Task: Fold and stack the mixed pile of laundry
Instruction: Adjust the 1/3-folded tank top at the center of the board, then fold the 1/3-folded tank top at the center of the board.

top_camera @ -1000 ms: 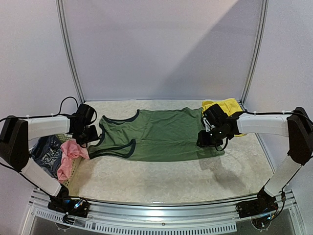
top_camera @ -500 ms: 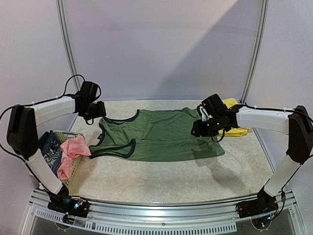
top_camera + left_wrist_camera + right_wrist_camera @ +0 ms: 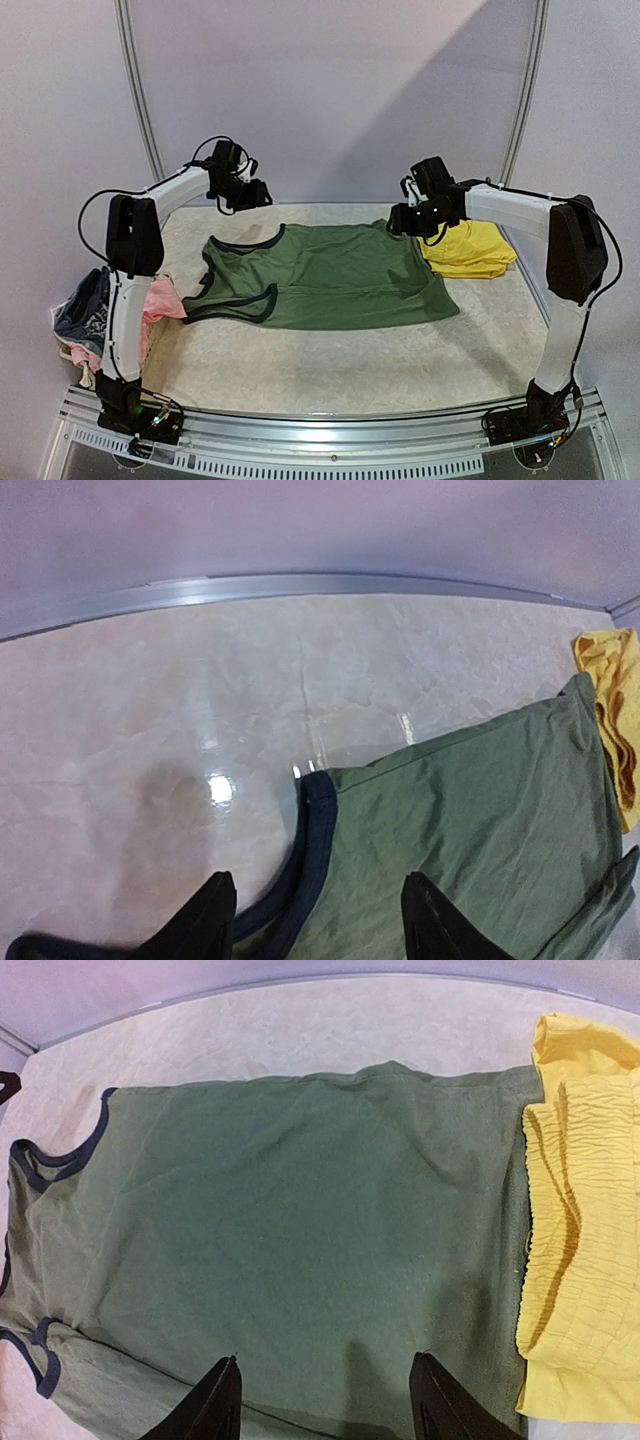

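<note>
The olive-green sleeveless top (image 3: pixel 320 275) lies spread flat in the middle of the table, its navy-trimmed armholes to the left. Folded yellow shorts (image 3: pixel 470 248) rest by its right end. My left gripper (image 3: pixel 250 193) hangs open above the back-left corner of the top; in the left wrist view its jaws (image 3: pixel 318 920) straddle the navy strap (image 3: pixel 318 810) from above, holding nothing. My right gripper (image 3: pixel 400 220) hovers open over the top's back-right corner, with bare green cloth (image 3: pixel 300 1210) below its jaws (image 3: pixel 328 1400) and the shorts (image 3: pixel 585 1260) beside. A pink piece (image 3: pixel 160 298) and a blue-grey piece (image 3: pixel 85 310) sit heaped at the left edge.
A metal rail (image 3: pixel 200 585) runs along the foot of the back wall. Upright frame posts (image 3: pixel 140 100) stand at the back corners, and white walls close in the sides. The left arm's upright link (image 3: pixel 125 300) stands in front of the heap at the left.
Both arms have risen and swung toward the back wall, the left from the top's left edge, the right from its hem end. Both grippers stand a little wider. The top has not moved.
</note>
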Motion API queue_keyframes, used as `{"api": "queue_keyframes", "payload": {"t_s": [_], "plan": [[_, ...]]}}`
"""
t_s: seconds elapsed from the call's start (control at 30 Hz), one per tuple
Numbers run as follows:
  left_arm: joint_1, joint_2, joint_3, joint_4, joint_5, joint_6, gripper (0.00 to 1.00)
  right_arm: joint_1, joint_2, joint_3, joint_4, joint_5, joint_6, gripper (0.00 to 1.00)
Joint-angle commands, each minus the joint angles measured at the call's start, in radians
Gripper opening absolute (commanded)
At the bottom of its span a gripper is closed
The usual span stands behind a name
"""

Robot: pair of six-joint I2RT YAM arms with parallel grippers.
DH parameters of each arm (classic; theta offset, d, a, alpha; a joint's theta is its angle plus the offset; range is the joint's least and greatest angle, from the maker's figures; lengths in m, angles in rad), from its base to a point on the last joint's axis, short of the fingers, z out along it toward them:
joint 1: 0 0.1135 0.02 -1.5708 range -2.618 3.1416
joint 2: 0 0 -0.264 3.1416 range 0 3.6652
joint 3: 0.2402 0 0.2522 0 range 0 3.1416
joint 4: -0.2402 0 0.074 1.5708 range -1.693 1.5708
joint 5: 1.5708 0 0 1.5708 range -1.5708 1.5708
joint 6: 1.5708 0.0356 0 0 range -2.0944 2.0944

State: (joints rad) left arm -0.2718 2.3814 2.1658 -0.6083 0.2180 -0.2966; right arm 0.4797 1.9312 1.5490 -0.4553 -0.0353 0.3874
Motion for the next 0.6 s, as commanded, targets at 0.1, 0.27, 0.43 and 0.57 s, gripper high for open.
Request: {"api": "queue_keyframes", "payload": {"t_s": [0.1,0.27,0.43,0.57], "plan": [[-0.022,0.279,0.343,-0.224,0.202,0.071,0.58,0.0,0.045,-0.018,-0.053,-0.01,-0.03,0.58],[-0.027,0.335,0.378,-0.192,0.214,0.071,0.59,-0.001,0.042,-0.058,-0.039,-0.005,-0.027,0.58],[-0.026,0.389,0.408,-0.161,0.219,0.062,0.6,-0.002,0.043,-0.09,-0.021,-0.014,-0.019,0.58],[-0.024,0.433,0.436,-0.122,0.219,0.01,0.59,-0.002,0.043,-0.11,-0.006,-0.024,-0.013,0.58]]}}
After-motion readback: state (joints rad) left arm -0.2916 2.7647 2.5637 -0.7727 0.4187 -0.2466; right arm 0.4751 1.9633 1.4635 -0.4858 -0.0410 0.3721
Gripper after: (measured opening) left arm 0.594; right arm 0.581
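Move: The tank top's far strap end lies about 2 cm ahead of the left hand, 5 cm to its right and 12 cm below; the near strap end is some 20 cm back and 2 cm right, on the table too. Under the right hand, the tank top's hem end has its middle about 5 cm back, 5 cm right and 14 cm down, with the yellow clothing roughly 4 cm ahead and 14 cm right. Downward and to its right, the left hand drops about 10 cm, sliding some 5 cm across towards the far strap end, turning roughly 10 degrees clockwise and tipping a little further down, then slowing just above the cloth. The right hand sinks about 5 cm over the hem end while easing 2 cm back. Both grippers stay open. ##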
